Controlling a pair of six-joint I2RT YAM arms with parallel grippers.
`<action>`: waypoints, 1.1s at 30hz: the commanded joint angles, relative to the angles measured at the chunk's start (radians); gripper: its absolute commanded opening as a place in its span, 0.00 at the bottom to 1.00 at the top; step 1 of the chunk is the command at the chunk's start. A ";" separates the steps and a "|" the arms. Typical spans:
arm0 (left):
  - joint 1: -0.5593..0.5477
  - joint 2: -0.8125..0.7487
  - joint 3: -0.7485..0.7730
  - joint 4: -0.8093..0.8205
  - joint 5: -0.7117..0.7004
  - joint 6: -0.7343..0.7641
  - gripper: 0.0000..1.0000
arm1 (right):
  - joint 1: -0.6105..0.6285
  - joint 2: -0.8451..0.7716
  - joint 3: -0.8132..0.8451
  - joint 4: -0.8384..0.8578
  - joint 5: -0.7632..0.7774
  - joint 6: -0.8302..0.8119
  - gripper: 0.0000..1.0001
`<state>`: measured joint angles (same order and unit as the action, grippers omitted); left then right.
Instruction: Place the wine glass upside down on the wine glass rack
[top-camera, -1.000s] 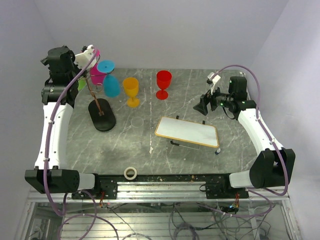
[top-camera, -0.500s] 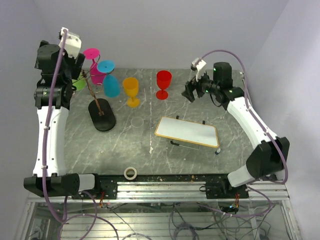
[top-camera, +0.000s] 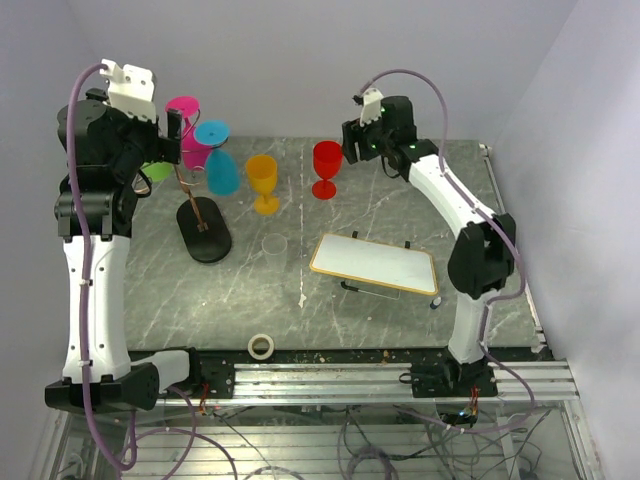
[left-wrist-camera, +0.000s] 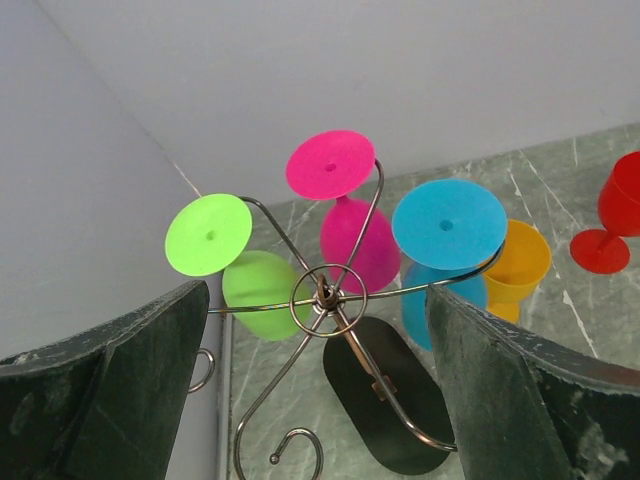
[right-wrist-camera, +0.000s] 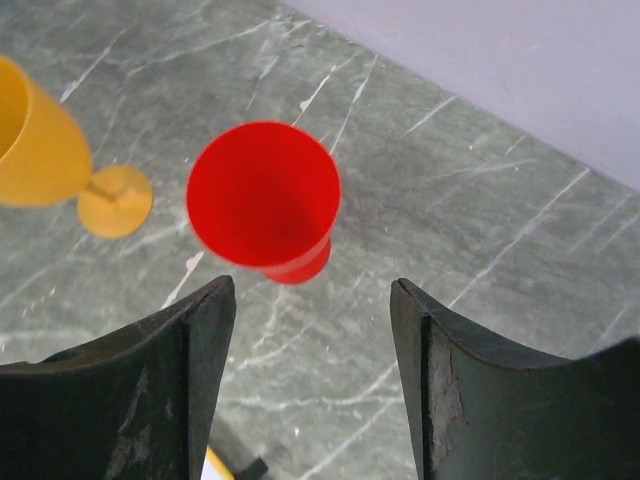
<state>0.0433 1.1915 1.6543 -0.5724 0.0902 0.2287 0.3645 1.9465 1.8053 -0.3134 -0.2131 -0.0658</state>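
The wine glass rack stands at the back left, a dark wire stand on a black oval base. A pink glass, a blue glass and a green glass hang upside down from it. My left gripper hovers open above and left of the rack, holding nothing. In the left wrist view the rack's hub shows between the fingers, a short way ahead. A red wine glass and an orange one stand upright on the table. My right gripper is open just above and beside the red glass.
A white board with a wooden frame lies right of centre. A small clear cup sits near the rack's base, and a roll of tape lies at the near edge. The back wall is close behind the glasses.
My left gripper, already open and empty, opened a bit wider, turned and shifted a little. My right arm swung left to the red glass, its jaws narrowing somewhat.
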 joint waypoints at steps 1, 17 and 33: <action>0.007 0.002 0.001 -0.023 0.072 -0.014 1.00 | 0.015 0.120 0.123 -0.020 0.087 0.081 0.62; 0.006 0.021 0.026 -0.049 0.125 -0.006 1.00 | 0.048 0.316 0.267 -0.051 0.173 0.079 0.47; 0.007 -0.012 -0.015 -0.046 0.127 0.017 1.00 | 0.045 0.186 0.133 -0.015 0.203 0.026 0.02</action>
<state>0.0437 1.2007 1.6470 -0.6262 0.1886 0.2382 0.4091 2.2021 1.9663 -0.3290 -0.0475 -0.0135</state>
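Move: The red wine glass stands upright ahead and to the left of the right hand, some 5 cm farther out and 6 cm left, its middle about 15 cm below. The orange glass is about 14 cm to the left of the red one and 5 cm nearer the base. The white board lies roughly 20 cm back and 6 cm right of the right hand, well below. From the left hand, the red glass is about 21 cm ahead, 35 cm right and 36 cm below. The right fingers close almost shut and pinch the right side of the red glass's rim, one finger inside the bowl and one outside. To get there the hand sinks about 7 cm while reaching some 5 cm forward and slightly left, then eases back about 1 cm as the fingers close. The left hand, empty and open by the rack, sinks about 2 cm and drifts as far right. ##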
